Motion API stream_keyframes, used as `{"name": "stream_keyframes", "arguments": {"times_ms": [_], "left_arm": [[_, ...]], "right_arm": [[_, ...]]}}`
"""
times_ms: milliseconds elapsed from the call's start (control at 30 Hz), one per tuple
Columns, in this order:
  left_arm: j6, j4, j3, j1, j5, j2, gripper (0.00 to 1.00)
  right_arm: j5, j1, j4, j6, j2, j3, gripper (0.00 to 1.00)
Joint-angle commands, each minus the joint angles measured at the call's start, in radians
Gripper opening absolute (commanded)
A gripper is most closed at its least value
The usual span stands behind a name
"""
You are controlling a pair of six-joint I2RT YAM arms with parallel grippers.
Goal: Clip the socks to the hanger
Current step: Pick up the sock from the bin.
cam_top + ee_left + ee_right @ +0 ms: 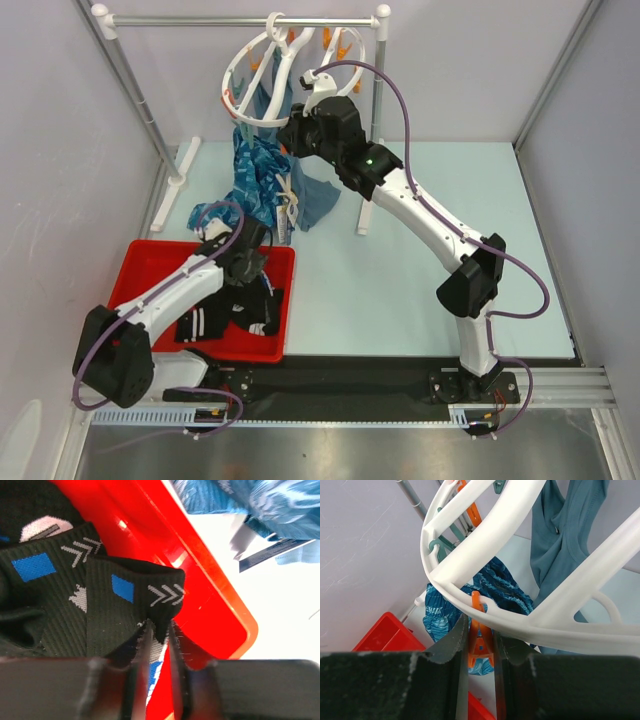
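Several black socks (225, 325) lie in a red bin (150, 250) at the near left. My left gripper (159, 627) reaches down into the bin, its fingers pinched on the cuff edge of one sock (130, 610), which has white arrow marks and a blue patch. The white ring hanger (262, 55) hangs tilted from the rail at the back. My right gripper (480, 625) is up under the hanger's rim (520, 620), shut on an orange clip (481, 645) that hangs from it. In the top view the right gripper (290, 128) sits just below the ring.
A blue patterned cloth (262, 175) and a teal garment (560, 535) hang from the hanger, down to the table beside the bin. The grey rail stand (240, 20) spans the back, with one post (372, 120) close to the right arm. Walls enclose both sides.
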Motion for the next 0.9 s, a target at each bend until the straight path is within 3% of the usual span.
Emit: {"name": "stream_keyframes", "arguments": {"times_ms": [0,33,67,167,233,400,667,867], "left_arm": [[0.052,0.034,-0.014,-0.005,-0.030,-0.051,0.18],[0.074,0.038,-0.016,-0.005,-0.026,-0.069,0.02],[0.092,0.044,-0.022,-0.005,-0.018,-0.080,0.00],[0.192,0.099,-0.049,-0.005,0.034,-0.162,0.00],[0.337,0.213,-0.078,-0.005,0.106,-0.229,0.00],[0.468,0.557,-0.212,-0.007,0.372,-0.471,0.00],[0.762,0.636,-0.033,-0.010,0.574,-0.398,0.00],[0.841,0.609,0.058,-0.010,0.468,-0.310,0.00]], "right_arm": [[-0.012,0.005,0.031,-0.001,-0.037,0.010,0.00],[-0.012,0.005,0.031,-0.001,-0.037,0.011,0.00],[-0.015,0.005,0.032,-0.001,-0.040,0.011,0.00],[-0.015,0.006,0.031,-0.001,-0.042,0.011,0.00],[-0.018,0.006,0.028,-0.002,-0.043,0.010,0.00],[-0.034,0.006,0.023,-0.001,-0.048,0.011,0.00],[-0.041,0.006,0.028,0.047,-0.059,0.011,0.00],[-0.008,0.017,0.009,0.059,-0.057,0.027,0.00]]}}
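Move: The left fingertips are already around the cuff of the black sock in the red bin; its middle lies about 5 cm back and 2 cm below them. The other socks lie some 8 cm back and 8 cm left of the left hand, the blue garment about 12 cm ahead, 2 cm left and 4 cm up. From the right hand, the sock is roughly 22 cm back, 7 cm left and 31 cm below. The left fingers close on the sock's cuff, then lift it some 18 cm, swinging 9 cm right and tipping up. ##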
